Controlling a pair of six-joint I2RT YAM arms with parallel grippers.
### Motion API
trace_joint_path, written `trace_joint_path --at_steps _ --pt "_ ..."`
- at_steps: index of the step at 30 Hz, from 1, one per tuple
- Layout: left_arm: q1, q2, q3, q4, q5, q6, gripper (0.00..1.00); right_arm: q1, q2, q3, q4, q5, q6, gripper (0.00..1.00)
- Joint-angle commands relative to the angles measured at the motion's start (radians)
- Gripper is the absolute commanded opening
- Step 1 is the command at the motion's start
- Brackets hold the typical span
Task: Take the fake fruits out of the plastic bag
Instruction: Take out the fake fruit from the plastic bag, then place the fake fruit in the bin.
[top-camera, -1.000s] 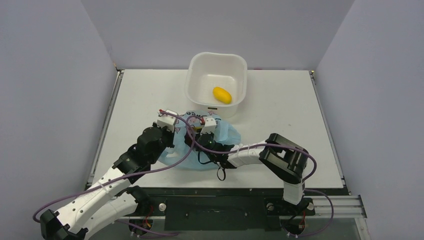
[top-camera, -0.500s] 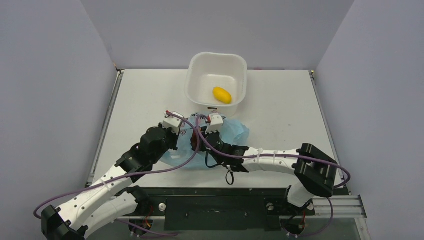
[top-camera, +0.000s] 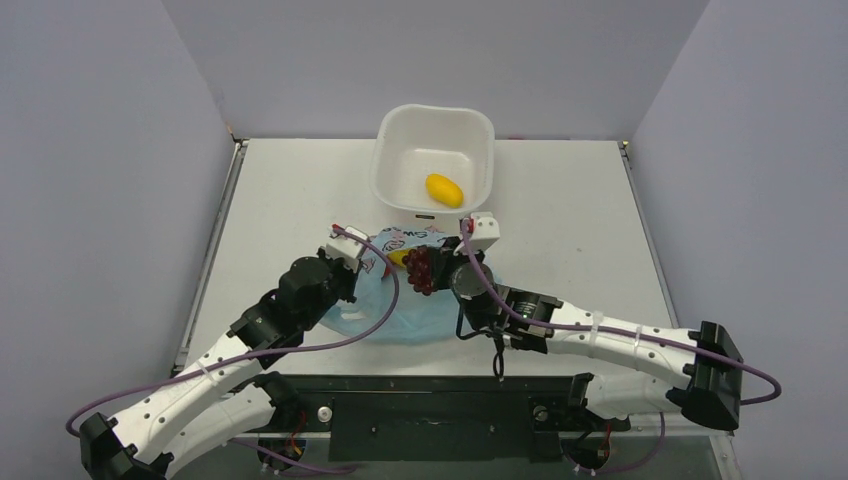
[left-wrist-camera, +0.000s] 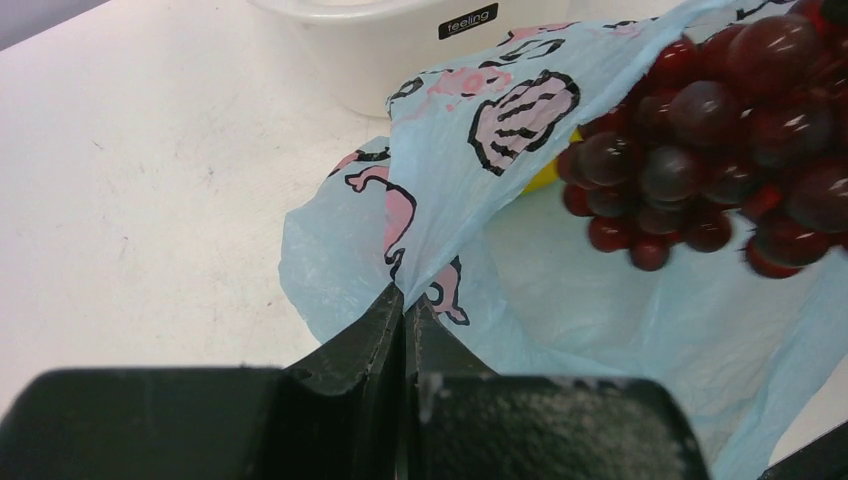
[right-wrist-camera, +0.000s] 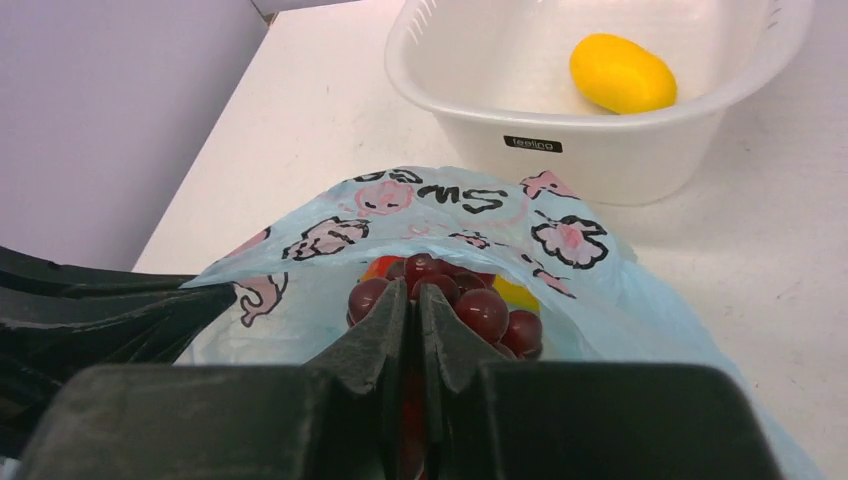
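Note:
The light blue plastic bag (top-camera: 400, 305) lies in front of the white tub, its printed edge lifted. My left gripper (left-wrist-camera: 405, 295) is shut on that edge (left-wrist-camera: 440, 230) and holds the mouth up. My right gripper (right-wrist-camera: 410, 288) is shut on the dark red grape bunch (right-wrist-camera: 484, 312), which hangs at the bag's mouth (top-camera: 421, 268) just above the blue plastic (left-wrist-camera: 700, 130). A yellow fruit (right-wrist-camera: 516, 293) and a bit of a red one (right-wrist-camera: 380, 268) show inside the bag behind the grapes. The yellow lemon (top-camera: 444, 190) lies in the tub.
The white square tub (top-camera: 385, 160) stands just beyond the bag, its near wall (right-wrist-camera: 600, 160) close to the bag's printed edge. Grey walls close in the table on the left, back and right.
My right gripper has drawn back out of the bag to the right, bringing the grape bunch into view at the mouth. The left gripper has kept hold of the bag's edge, shifting slightly.

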Motion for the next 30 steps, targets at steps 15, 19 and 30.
trace_joint_path --at_steps 15,19,30 --pt "-0.042 0.014 0.004 0.031 -0.024 0.042 0.00 -0.034 -0.278 0.169 -0.132 -0.063 -0.018 0.00" --pt "-0.046 0.011 0.002 0.032 -0.033 0.045 0.00 -0.089 -0.246 0.256 -0.134 -0.095 -0.058 0.00" --pt "-0.059 0.027 -0.001 0.031 -0.061 0.051 0.00 -0.383 -0.015 0.476 -0.083 -0.297 -0.095 0.00"
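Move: The right hand already holds the grapes above the bag; the white basket they are bound for lies about 30 cm ahead, 3 cm right and 16 cm below. The yellow mango in the basket is some 27 cm ahead and 4 cm right, the bag's middle 7 cm ahead and 2 cm left, both about 18 cm below. From the left hand, still pinching the bag, the basket is roughly 30 cm ahead, 17 cm right and 12 cm below. The right hand lifts the held grapes about 19 cm away from the bag, drifting 7 cm right, finally swinging forward. ##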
